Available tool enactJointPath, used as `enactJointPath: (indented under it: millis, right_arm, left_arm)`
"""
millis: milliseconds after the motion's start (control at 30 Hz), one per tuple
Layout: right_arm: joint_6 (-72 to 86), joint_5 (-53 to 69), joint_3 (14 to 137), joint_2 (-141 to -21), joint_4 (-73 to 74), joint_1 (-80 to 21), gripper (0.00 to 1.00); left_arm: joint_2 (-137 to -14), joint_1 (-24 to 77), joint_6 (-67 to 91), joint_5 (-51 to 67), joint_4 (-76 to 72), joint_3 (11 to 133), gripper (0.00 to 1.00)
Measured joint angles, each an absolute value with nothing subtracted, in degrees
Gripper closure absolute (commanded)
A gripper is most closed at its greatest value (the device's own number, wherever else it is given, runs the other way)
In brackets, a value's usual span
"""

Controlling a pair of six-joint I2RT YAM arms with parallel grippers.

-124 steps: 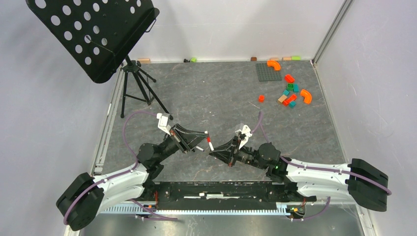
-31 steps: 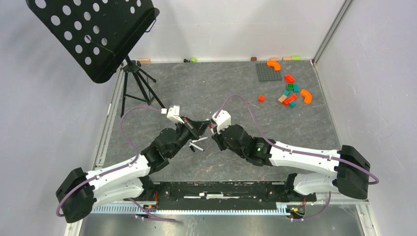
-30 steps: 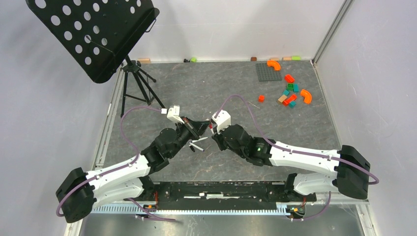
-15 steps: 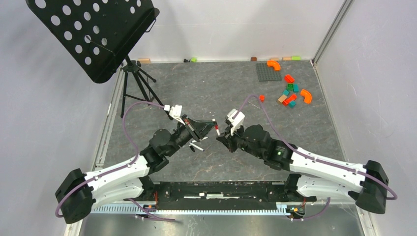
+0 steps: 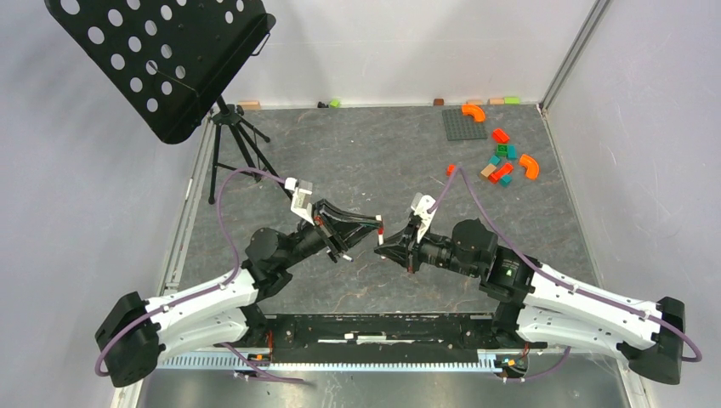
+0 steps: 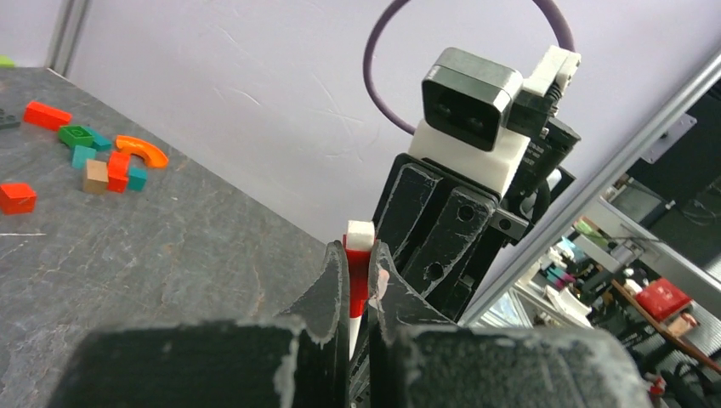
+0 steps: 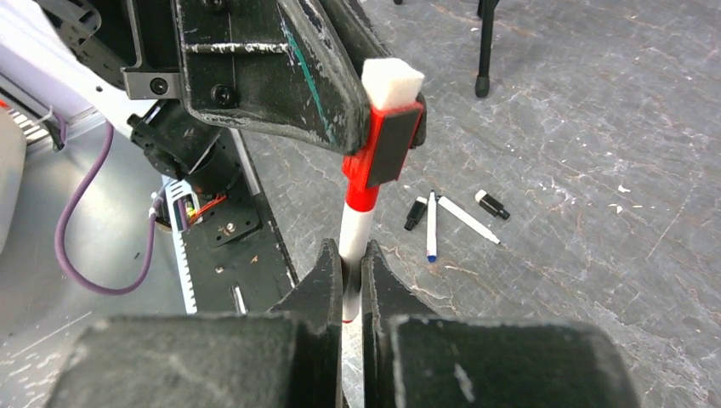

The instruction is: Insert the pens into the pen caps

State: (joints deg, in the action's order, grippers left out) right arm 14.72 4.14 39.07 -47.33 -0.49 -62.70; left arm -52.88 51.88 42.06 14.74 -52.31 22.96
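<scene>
My left gripper (image 5: 374, 226) (image 6: 357, 252) is shut on the red pen cap (image 6: 358, 265) (image 7: 384, 149), which has a white top. Facing it, my right gripper (image 5: 384, 250) (image 7: 351, 248) is shut on the white barrel of the red pen (image 7: 353, 228). The pen's red end runs straight into the cap's mouth, above the table's middle. On the table below lie a second white pen (image 7: 431, 223) with a dark tip, a thin white stick (image 7: 469, 221) and two short black pieces (image 7: 415, 212) (image 7: 492, 205). In the top view my left arm mostly hides these.
A black music stand (image 5: 161, 59) on a tripod (image 5: 238, 149) stands at the back left. Coloured toy blocks (image 5: 502, 161) (image 6: 102, 161) and a grey baseplate (image 5: 463, 124) lie at the back right. Walls enclose the table on three sides.
The right arm has risen a little, its gripper now pointing left. The left gripper has shifted right. Both stay shut, pen and cap still together.
</scene>
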Motion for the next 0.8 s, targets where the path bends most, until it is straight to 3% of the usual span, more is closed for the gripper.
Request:
enactJointPath:
  millis: [333,800]
  right_arm:
    - [14.59,0.25,39.88,-47.99,4.54,-62.89,1.00]
    - [14.17,-18.35,45.30,-61.87,11.64,-62.89,1.00]
  left_arm:
    - [-54.22,52.12,40.29,15.38,-48.40,23.97,0.98]
    - [-59.64,53.87,42.35,-5.76,-28.75,30.61,0.98]
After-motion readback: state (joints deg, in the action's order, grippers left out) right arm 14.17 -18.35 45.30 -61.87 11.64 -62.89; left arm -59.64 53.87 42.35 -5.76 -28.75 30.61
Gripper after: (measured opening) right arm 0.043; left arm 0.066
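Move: The left hand already holds the red cap and the right hand the white-bodied pen standing in it: the pen's middle is about 4 cm below the left hand and 1 cm nearer the bases. From the right hand the cap is some 6 cm up and 2 cm ahead. On the table, 31 cm below the left hand, the blue-ended pen lies about 17 cm ahead and 10 cm left, the far black cap about 25 cm ahead and 9 cm left. After a tiny draw back, both arms carry the joined cap and pen forward and down together, each about 7 cm each way, out over the table on the near side of the loose pens; the right hand also drifts some 2 cm to its right. Meanwhile the wrists turn by about 30 degrees, fingers tipping down and swinging forward, the left fingers keeping their pinch on the red cap and the right ones theirs on the white pen body. ##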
